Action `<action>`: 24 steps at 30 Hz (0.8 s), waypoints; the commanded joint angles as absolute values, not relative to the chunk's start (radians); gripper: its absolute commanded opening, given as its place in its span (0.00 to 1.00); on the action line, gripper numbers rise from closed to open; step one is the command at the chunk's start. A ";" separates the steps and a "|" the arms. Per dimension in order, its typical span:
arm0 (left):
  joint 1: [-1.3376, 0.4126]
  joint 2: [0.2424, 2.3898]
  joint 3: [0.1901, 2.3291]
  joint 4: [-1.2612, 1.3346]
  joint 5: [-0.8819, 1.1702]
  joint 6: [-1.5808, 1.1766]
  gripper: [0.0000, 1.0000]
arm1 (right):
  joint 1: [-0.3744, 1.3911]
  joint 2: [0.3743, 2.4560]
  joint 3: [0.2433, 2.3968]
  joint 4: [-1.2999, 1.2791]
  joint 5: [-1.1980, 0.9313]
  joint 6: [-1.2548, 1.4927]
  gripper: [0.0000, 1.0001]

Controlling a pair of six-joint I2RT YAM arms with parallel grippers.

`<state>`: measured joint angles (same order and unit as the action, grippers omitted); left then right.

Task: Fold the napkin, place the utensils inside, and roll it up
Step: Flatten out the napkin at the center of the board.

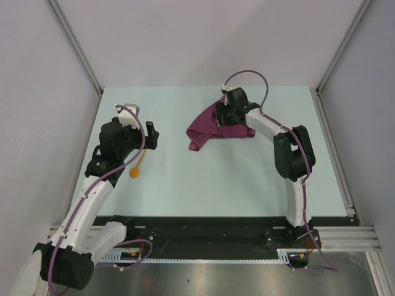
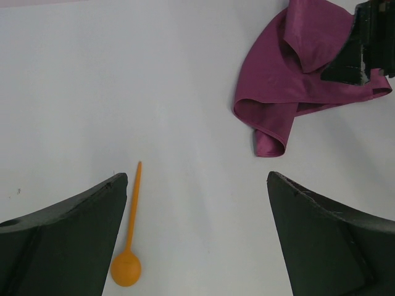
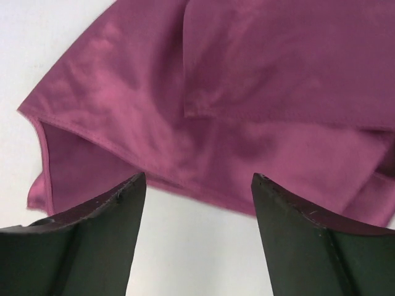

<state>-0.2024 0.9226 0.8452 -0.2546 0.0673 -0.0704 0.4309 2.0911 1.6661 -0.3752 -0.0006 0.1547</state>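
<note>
The plum napkin (image 1: 210, 131) lies crumpled and partly folded over itself at the back middle of the table. It also shows in the left wrist view (image 2: 290, 80) and fills the right wrist view (image 3: 247, 105). My right gripper (image 1: 226, 115) hovers over its right part, open (image 3: 199, 176), with the cloth's near edge just at the fingertips and bare table between them. The orange spoon (image 1: 136, 169) lies on the left of the table. Its bowl faces the near side, beside my left finger (image 2: 131, 228). My left gripper (image 1: 150, 136) is above it, wide open (image 2: 197, 176) and holding nothing.
The pale green tabletop (image 1: 203, 185) is boxed in by grey walls on the left, back and right. A metal rail (image 1: 336, 160) runs along its right edge. A black strip (image 1: 203, 237) with both arm bases spans the near edge.
</note>
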 commanded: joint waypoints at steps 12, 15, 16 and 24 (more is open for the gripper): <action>-0.198 0.945 0.834 -0.225 0.087 -0.046 0.99 | 0.433 2.322 1.914 -0.319 0.026 0.087 0.63; -0.198 0.948 0.834 -0.224 0.094 -0.048 1.00 | 0.431 2.339 1.930 -0.313 0.041 0.089 0.61; -0.198 0.950 0.834 -0.222 0.094 -0.048 0.99 | 0.430 2.344 1.933 -0.313 0.044 0.089 0.59; -0.198 0.960 0.830 -0.222 0.084 -0.038 0.99 | 0.384 2.370 1.948 -0.292 -0.102 0.086 0.31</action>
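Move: The corner of the napkin's folded-over flap lies about 5 cm ahead of the right hand, 2 cm to its left and 5 cm below. At that same level the napkin's tucked tail sticks out 6 cm back and 10 cm left of the hand, and its near right corner is about level with the hand and 8 cm to the right. From the left hand the flap corner is some 21 cm ahead, 24 cm right and 20 cm lower. Forward and down in one slanting reach, about 5 cm each way and drifting slightly left, the right hand brings its fingertips down onto the napkin at the flap's corner. Once low, it creeps on forward nearly level while the already partly open fingers draw in around that corner and its hem, narrowing to about half their starting gap, with hardly any wrist turn. ##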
